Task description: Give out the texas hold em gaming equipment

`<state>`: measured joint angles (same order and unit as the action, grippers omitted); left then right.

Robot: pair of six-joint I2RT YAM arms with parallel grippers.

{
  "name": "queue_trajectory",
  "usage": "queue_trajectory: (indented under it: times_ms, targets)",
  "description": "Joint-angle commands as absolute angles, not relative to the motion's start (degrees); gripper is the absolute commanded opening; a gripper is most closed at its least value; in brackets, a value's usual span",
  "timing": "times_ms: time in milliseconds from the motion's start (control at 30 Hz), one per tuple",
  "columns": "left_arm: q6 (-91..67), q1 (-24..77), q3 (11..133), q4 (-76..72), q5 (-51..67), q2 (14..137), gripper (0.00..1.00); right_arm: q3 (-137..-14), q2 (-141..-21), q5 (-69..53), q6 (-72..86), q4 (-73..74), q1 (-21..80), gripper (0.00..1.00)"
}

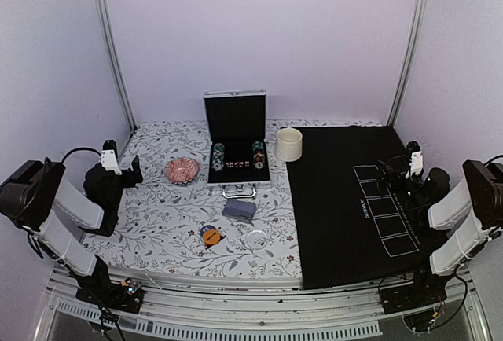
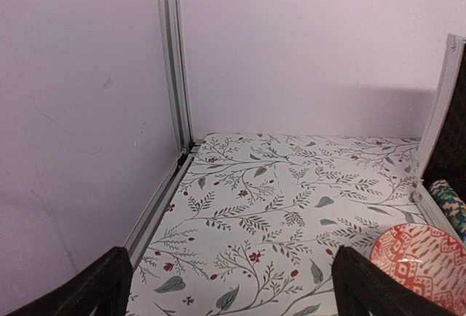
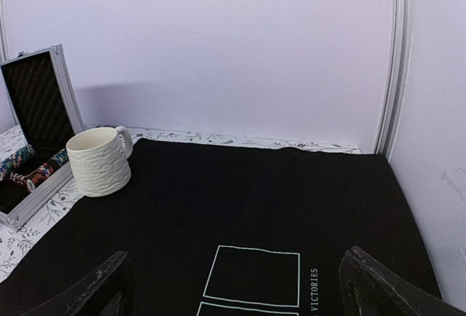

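Observation:
An open aluminium case (image 1: pixel 236 141) at the back centre holds rows of striped poker chips (image 1: pixel 218 155), also seen as chips (image 3: pixel 29 167) in the right wrist view. In front of it lie a grey-blue deck of cards (image 1: pixel 239 210), an orange and dark blue disc (image 1: pixel 211 235) and a pale round disc (image 1: pixel 256 238). My left gripper (image 1: pixel 126 170) hovers open over the floral cloth at the far left, its fingers (image 2: pixel 364 287) wide apart. My right gripper (image 1: pixel 402 170) stands open above the black mat (image 1: pixel 346 223), fingertips (image 3: pixel 378 290) spread with nothing between.
A pink ribbed dish (image 1: pixel 181 170) sits left of the case, also seen as the dish (image 2: pixel 426 261). A cream ribbed mug (image 1: pixel 288 144) stands at the mat's back left corner. White outlined card boxes (image 1: pixel 385 207) run down the mat. Walls and metal posts enclose three sides.

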<state>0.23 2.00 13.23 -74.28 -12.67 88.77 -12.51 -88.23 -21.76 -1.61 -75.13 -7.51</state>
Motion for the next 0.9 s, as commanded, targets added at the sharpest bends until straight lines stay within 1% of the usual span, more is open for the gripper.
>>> queue_trajectory:
  times_ms: [0, 133, 200, 233, 300, 367, 400, 467, 567, 633, 667, 733, 867]
  targets:
    - [0.3, 1.6, 13.8, -75.3, -12.4, 88.9, 0.98, -13.0, -88.5, -22.4, -2.1, -76.7, -7.3, 0.99]
    - [0.4, 1.6, 13.6, -75.8, -12.5, 88.8, 0.98, -13.3, -88.5, -22.2, -2.1, -76.2, -7.3, 0.99]
    - [0.1, 1.8, 14.2, -72.4, -15.0, 86.1, 0.98, -12.8, -87.8, -22.3, -1.9, -76.8, -7.4, 0.99]
    - [-0.3, 1.9, 15.2, -67.8, -16.2, 83.3, 0.98, -12.7, -85.8, -20.6, -1.7, -75.5, -7.4, 0.99]
    - [-2.1, 2.0, 18.0, -57.5, -19.5, 74.7, 0.98, -14.5, -79.5, -14.3, 0.3, -66.1, -7.5, 0.99]
    - [-4.9, 2.1, 21.1, -49.2, -19.1, 67.7, 0.98, -16.8, -72.9, -9.8, 5.0, -58.5, -8.4, 0.99]
    - [-6.5, 2.2, 23.1, -44.2, -17.4, 64.6, 0.98, -17.7, -69.5, -9.9, 7.6, -56.3, -9.1, 0.99]
    - [-10.8, 3.7, 28.1, -33.8, -13.9, 59.7, 0.98, -19.9, -63.4, -15.9, 12.8, -53.8, -9.7, 0.99]
    - [-12.0, 8.6, 35.8, -19.1, -8.7, 55.9, 0.98, -26.2, -60.1, -29.2, 18.2, -47.1, -9.7, 0.99]
    - [-11.7, 13.5, 40.6, -8.6, -5.9, 54.3, 0.98, -31.4, -60.0, -36.2, 22.3, -40.8, -9.2, 0.99]
    - [-11.7, 16.3, 42.4, -4.0, -5.0, 53.7, 0.98, -34.2, -60.0, -37.7, 23.5, -36.9, -8.1, 0.99]
    - [-11.8, 22.2, 45.2, 3.8, -3.1, 52.9, 0.98, -39.5, -59.6, -35.6, 22.1, -25.5, -3.5, 0.99]
    - [-13.9, 33.4, 48.6, 16.5, -2.6, 53.1, 0.98, -48.4, -60.5, -20.2, 13.2, -4.5, 10.8, 0.99]
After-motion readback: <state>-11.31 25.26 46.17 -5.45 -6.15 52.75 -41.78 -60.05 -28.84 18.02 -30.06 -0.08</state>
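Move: The open chip case lies roughly 16 cm ahead and 33 cm right of the left hand, some 13 cm below it. The red bowl is about 15 cm ahead and 14 cm right of that hand, the blue-grey pack some 15 cm nearer the base than the case. From the right hand the case is about 17 cm ahead and 48 cm left, 13 cm below; the white mug some 20 cm ahead, 30 cm left and 10 cm below. Both open hands climb about 20 cm, then veer inward above the table, the left some 15 cm rightward. ##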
